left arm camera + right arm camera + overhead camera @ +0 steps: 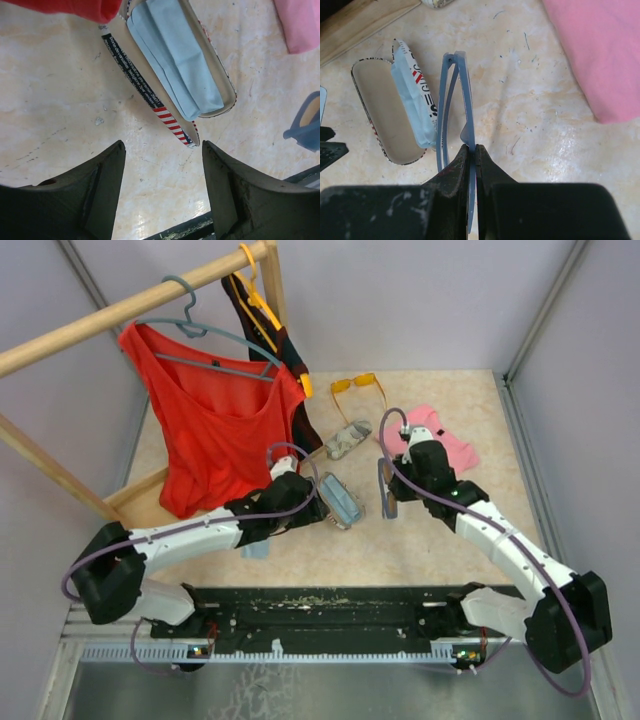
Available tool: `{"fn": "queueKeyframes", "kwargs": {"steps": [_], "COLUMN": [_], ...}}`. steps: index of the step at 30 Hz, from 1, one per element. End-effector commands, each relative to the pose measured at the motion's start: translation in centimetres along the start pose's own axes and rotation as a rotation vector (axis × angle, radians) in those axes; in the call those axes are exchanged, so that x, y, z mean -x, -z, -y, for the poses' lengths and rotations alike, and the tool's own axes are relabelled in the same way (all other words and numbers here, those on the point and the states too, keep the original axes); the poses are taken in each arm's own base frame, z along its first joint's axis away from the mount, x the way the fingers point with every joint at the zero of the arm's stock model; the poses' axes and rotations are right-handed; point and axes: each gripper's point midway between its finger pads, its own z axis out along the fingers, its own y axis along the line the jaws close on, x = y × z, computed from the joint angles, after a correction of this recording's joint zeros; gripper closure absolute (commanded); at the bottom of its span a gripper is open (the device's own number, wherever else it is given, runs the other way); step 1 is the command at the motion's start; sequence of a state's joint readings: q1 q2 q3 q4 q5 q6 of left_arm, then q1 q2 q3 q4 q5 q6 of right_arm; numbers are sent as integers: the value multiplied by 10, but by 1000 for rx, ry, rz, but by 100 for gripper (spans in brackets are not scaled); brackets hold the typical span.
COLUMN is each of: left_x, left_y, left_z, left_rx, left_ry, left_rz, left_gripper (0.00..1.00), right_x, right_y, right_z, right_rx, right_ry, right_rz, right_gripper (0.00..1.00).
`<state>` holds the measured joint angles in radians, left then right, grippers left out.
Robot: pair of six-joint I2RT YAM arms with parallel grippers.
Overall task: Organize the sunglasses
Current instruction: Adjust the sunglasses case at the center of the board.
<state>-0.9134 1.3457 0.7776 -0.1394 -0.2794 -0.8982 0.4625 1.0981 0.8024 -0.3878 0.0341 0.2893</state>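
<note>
The slim greyish-lilac sunglasses (456,95) hang folded and edge-on above the table, with my right gripper (474,148) shut on their frame; in the top view they (387,490) are just right of the open case. The orange-lensed sunglasses (358,386) lie at the back of the table. An open patterned case (220,80) holds a light-blue cloth (175,60). My left gripper (162,150) hovers open just in front of that case's lid, nothing between its fingers.
A second patterned case (347,440) lies behind the open one (340,502). A pink cloth (447,445) is at the right. A red top (215,420) hangs from the wooden rack (120,310) at the left. Another light-blue cloth (255,549) lies under my left arm.
</note>
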Motion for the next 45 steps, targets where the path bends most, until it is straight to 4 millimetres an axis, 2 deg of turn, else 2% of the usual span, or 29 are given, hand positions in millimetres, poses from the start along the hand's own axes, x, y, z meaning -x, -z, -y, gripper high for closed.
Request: {"fn": "queueKeyframes", "kwargs": {"steps": [1, 9, 15, 28, 35, 45], "left_x": [4, 6, 6, 2, 8, 18], "left_y": [-16, -37, -54, -74, -74, -61], "left_z": [16, 5, 3, -9, -9, -7], "left_rx": [12, 51, 36, 77, 77, 76], "left_ry": [152, 230, 259, 238, 198, 73], "left_rz": [-3, 49, 40, 18, 29, 33], "left_gripper": [31, 31, 36, 47, 55, 63], "right_x": [18, 18, 18, 18, 19, 16], "right_y": [10, 21, 26, 32, 34, 37], "right_z": [-2, -1, -1, 0, -1, -3], "right_rx": [3, 5, 10, 8, 12, 28], "right_ry": [-14, -25, -27, -25, -27, -30], "right_rz": [84, 101, 106, 112, 114, 108], "right_gripper": [100, 100, 100, 100, 100, 100]}}
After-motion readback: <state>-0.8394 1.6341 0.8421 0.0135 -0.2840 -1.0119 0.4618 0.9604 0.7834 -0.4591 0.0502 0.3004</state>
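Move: The open sunglasses case lies about 5 cm ahead of the left hand, 5 cm to its right and some 8 cm below. The sunglasses, already held by the right hand, are about 5 cm ahead and 16 cm right of the left hand; the camouflage case lies 18 cm ahead and 7 cm right. From the right hand, the sunglasses case lies 12 cm left, 5 cm back and 12 cm below. Fingers closing partway, the left hand sinks about 6 cm and reaches 5 forward, straddling the case's left edge. ##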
